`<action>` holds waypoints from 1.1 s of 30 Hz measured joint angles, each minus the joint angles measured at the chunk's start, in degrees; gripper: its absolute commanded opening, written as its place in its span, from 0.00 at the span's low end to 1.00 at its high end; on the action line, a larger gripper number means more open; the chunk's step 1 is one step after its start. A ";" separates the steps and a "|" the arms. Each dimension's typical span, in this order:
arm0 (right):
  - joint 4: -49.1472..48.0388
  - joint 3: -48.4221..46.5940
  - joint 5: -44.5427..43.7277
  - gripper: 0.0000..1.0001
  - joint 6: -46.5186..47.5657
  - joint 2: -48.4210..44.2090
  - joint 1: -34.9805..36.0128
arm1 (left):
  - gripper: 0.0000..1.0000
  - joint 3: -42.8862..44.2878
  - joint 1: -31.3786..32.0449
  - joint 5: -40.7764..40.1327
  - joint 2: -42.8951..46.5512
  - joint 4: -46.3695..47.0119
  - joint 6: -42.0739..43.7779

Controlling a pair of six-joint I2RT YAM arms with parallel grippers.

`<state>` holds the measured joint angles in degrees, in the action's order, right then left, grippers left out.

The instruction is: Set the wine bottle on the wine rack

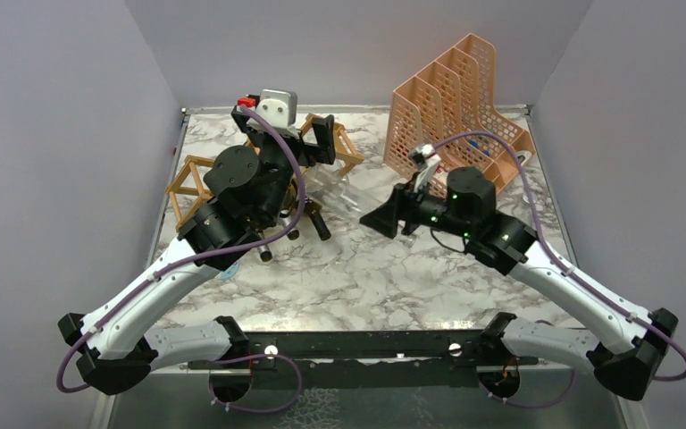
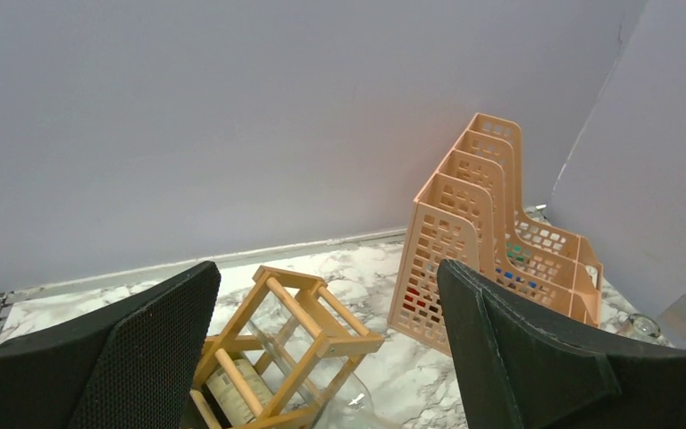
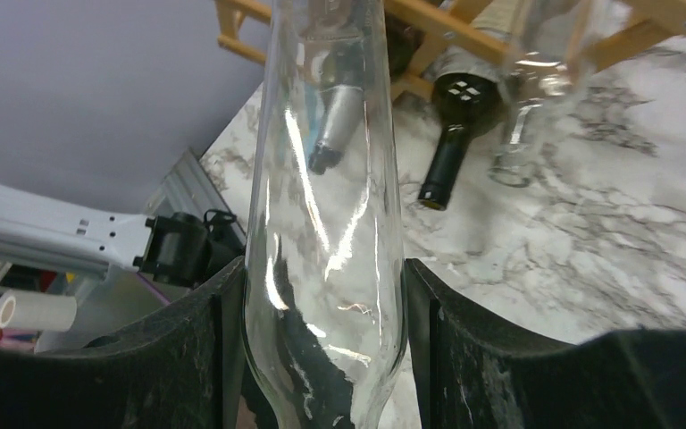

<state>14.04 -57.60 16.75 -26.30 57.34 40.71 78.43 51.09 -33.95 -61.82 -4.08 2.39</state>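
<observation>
The wine bottle (image 3: pixel 326 223) is clear glass, and my right gripper (image 3: pixel 326 349) is shut on it, one pad on each side of its body. In the top view this bottle (image 1: pixel 347 189) stretches from the right gripper (image 1: pixel 391 214) toward the wine rack (image 1: pixel 189 183), a light wooden stick frame at the back left. The bottle's far end reaches the rack (image 3: pixel 447 27), where I cannot tell if it rests on a bar. My left gripper (image 1: pixel 286 134) hovers over the rack (image 2: pixel 295 349), open and holding nothing.
A dark bottle (image 3: pixel 451 134) and another clear bottle (image 3: pixel 522 89) lie in the rack with necks poking out. A labelled bottle (image 2: pixel 232 389) shows inside the frame. A peach mesh file holder (image 1: pixel 451 107) stands at the back right, beside the right arm.
</observation>
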 measured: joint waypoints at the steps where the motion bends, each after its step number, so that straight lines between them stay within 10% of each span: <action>1: -0.33 -0.37 -1.25 0.01 0.20 1.25 2.67 | 0.98 0.00 0.00 -0.31 0.00 -0.02 0.13; 17: -12.28 -7.87 -21.94 0.01 -1.16 23.28 32.13 | 0.98 2.89 -0.02 -9.68 0.04 -5.55 2.49; 33: -21.14 -20.24 -39.30 0.01 -12.39 48.04 35.74 | 0.98 4.72 -0.02 -15.28 3.67 -15.47 1.70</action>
<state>-7.09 -77.84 -22.55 -38.70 105.38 76.44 83.15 51.07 -49.23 -58.15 -19.55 4.10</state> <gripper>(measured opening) 0.593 0.981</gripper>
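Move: The right hand already holds the clear bottle; the wine rack's empty left-end bay lies about 40 cm to its left, 12 cm ahead and 16 cm lower. The nearest dark bottle in the rack is some 30 cm left and 9 cm ahead, the blue tag about 38 cm left and level fore-and-aft, on the table. From the left hand that bay is roughly 22 cm left, 3 cm ahead and 33 cm below. Right swings the clear bottle some 25 cm left, dipping towards the rack's empty bay; left hand slides left. ##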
